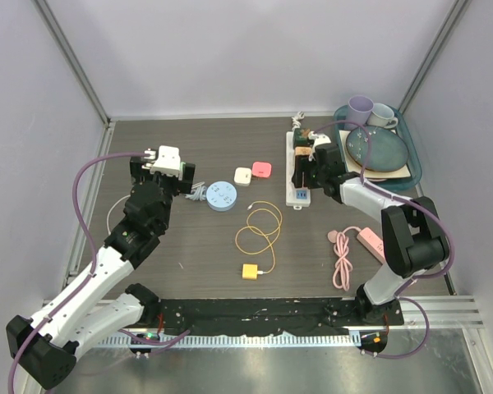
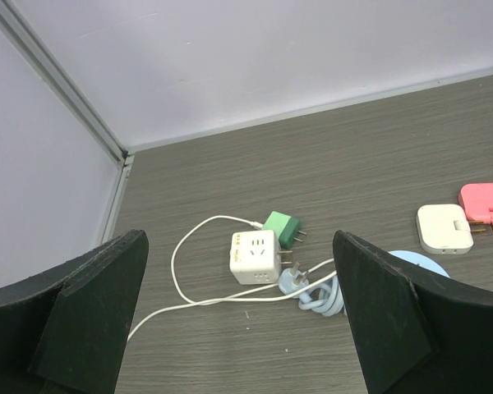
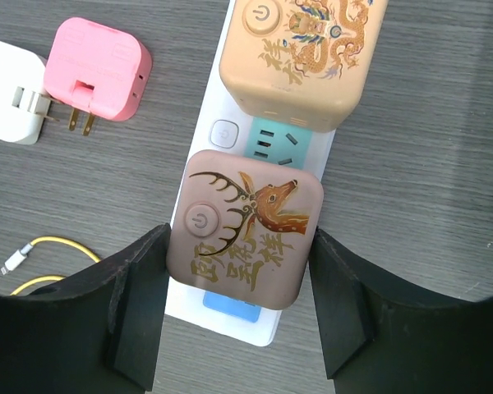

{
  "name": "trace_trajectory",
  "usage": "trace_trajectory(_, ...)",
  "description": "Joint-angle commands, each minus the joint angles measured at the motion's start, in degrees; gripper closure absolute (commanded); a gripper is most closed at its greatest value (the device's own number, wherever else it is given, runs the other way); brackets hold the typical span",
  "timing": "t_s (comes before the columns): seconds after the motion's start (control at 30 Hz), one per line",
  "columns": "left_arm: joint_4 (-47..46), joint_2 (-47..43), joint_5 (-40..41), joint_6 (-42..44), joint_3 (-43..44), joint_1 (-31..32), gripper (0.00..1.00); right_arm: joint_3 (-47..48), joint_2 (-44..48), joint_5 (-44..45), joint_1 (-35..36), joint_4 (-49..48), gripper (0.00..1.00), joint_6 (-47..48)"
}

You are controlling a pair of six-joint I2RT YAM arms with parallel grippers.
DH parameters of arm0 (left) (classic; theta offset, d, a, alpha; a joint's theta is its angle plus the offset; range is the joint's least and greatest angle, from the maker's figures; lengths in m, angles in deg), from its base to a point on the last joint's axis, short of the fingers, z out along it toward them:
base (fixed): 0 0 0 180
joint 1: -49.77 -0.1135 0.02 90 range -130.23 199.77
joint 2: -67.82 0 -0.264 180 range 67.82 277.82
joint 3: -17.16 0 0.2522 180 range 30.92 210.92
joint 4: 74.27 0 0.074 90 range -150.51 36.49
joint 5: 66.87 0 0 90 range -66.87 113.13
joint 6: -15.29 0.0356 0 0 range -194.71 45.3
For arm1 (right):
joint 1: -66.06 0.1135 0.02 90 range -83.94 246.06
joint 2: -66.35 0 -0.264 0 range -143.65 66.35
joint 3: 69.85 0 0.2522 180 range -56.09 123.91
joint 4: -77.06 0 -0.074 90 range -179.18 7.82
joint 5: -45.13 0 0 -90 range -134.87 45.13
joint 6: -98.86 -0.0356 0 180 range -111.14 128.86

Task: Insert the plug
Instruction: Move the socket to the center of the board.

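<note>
The plug (image 3: 245, 238) is a brown square adapter with a deer picture and a power button. My right gripper (image 3: 240, 275) is shut on it, one finger pressed against each side. It sits over the near end of the white power strip (image 3: 222, 107), just below a teal socket. Whether its prongs are in the strip is hidden. A beige dragon adapter (image 3: 300, 49) occupies the strip further along. In the top view the right gripper (image 1: 306, 174) is over the strip (image 1: 299, 199). My left gripper (image 2: 238, 328) hangs open at the far left (image 1: 168, 164), holding nothing.
Under the left gripper lie a white cube socket (image 2: 255, 256), a green plug (image 2: 281, 229) and a light blue plug (image 2: 296, 281) with cords. A white adapter (image 3: 12, 103) and a pink one (image 3: 99, 70) lie left of the strip. A yellow cable (image 1: 259, 230), a pink strip (image 1: 370, 242) and a dish tray (image 1: 409, 125) are nearby.
</note>
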Motion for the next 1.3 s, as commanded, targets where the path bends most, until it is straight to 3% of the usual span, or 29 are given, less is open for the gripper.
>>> trace_trajectory(0.0,-1.92,-0.33,-0.82,-0.11,0.33,-0.21,0.0,-3.65,-5.95,2.53,-0.07,8.1,0.91,-4.31)
trace_trajectory(0.33,-1.92,0.11,-0.29,0.16,0.24,-0.21,0.0,3.19,-8.94,15.72,-0.42,11.53,0.9,-0.37)
trace_trajectory(0.47,-1.92,0.11,-0.21,0.16,0.24,-0.21,0.0,6.01,-9.65,16.8,-1.83,12.06,0.89,2.19)
trace_trajectory(0.57,-1.92,0.03,-0.12,-0.02,0.33,-0.21,0.0,8.47,-8.6,14.09,-1.92,14.25,0.7,2.45)
trace_trajectory(0.67,-1.4,-0.15,-0.73,-1.16,0.85,-0.21,0.0,10.15,-6.23,10.57,-1.74,16.36,0.43,1.22)
trace_trajectory(0.7,-0.87,-0.15,-0.99,-1.94,1.03,-0.21,0.0,10.32,-5.44,9.77,-1.74,16.63,0.26,0.79)
trace_trajectory(0.8,0.01,-0.59,-1.52,-3.18,1.73,-0.21,0.0,10.24,-0.44,8.01,-1.13,17.59,0.05,-0.53)
trace_trajectory(0.87,0.18,-0.24,-1.35,-4.32,1.99,-0.21,0.0,9.36,4.03,7.66,-0.51,17.69,0.0,-2.64)
trace_trajectory(1.03,2.46,1.52,-0.2,-7.22,3.22,-0.21,0.0,3.05,13.89,7.3,3.62,16.1,0.0,-6.16)
trace_trajectory(1.27,14.84,7.14,-2.31,-15.82,9.02,-0.21,0.0,-4.87,24.8,1.25,5.55,18.55,0.0,-8.98)
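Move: The right hand still grips the deer cube on the socket strip; the strip's middle is about 5 cm ahead, straight in line and some 4 cm lower, and it is to go a few centimetres farther out. The orange cube stands about 6 cm ahead of the hand, the green cube 12 cm ahead, both in line with it. The pink plug lies 10 cm left and 4 ahead, the basket's middle some 20 cm right and 8 ahead. From the left hand, the deer cube is roughly 10 cm ahead, 36 right and well below. Forward and slightly to its right, by about 3 cm, the right hand slides the socket strip along the table by the deer cube, turning a little clockwise. Its fingers then open wide and let go of the cube, and the hand draws back about 10 cm and rises some 9, clear of the strip. The left hand, open and empty, starts to dip and ease right by about 2 cm at the end. ##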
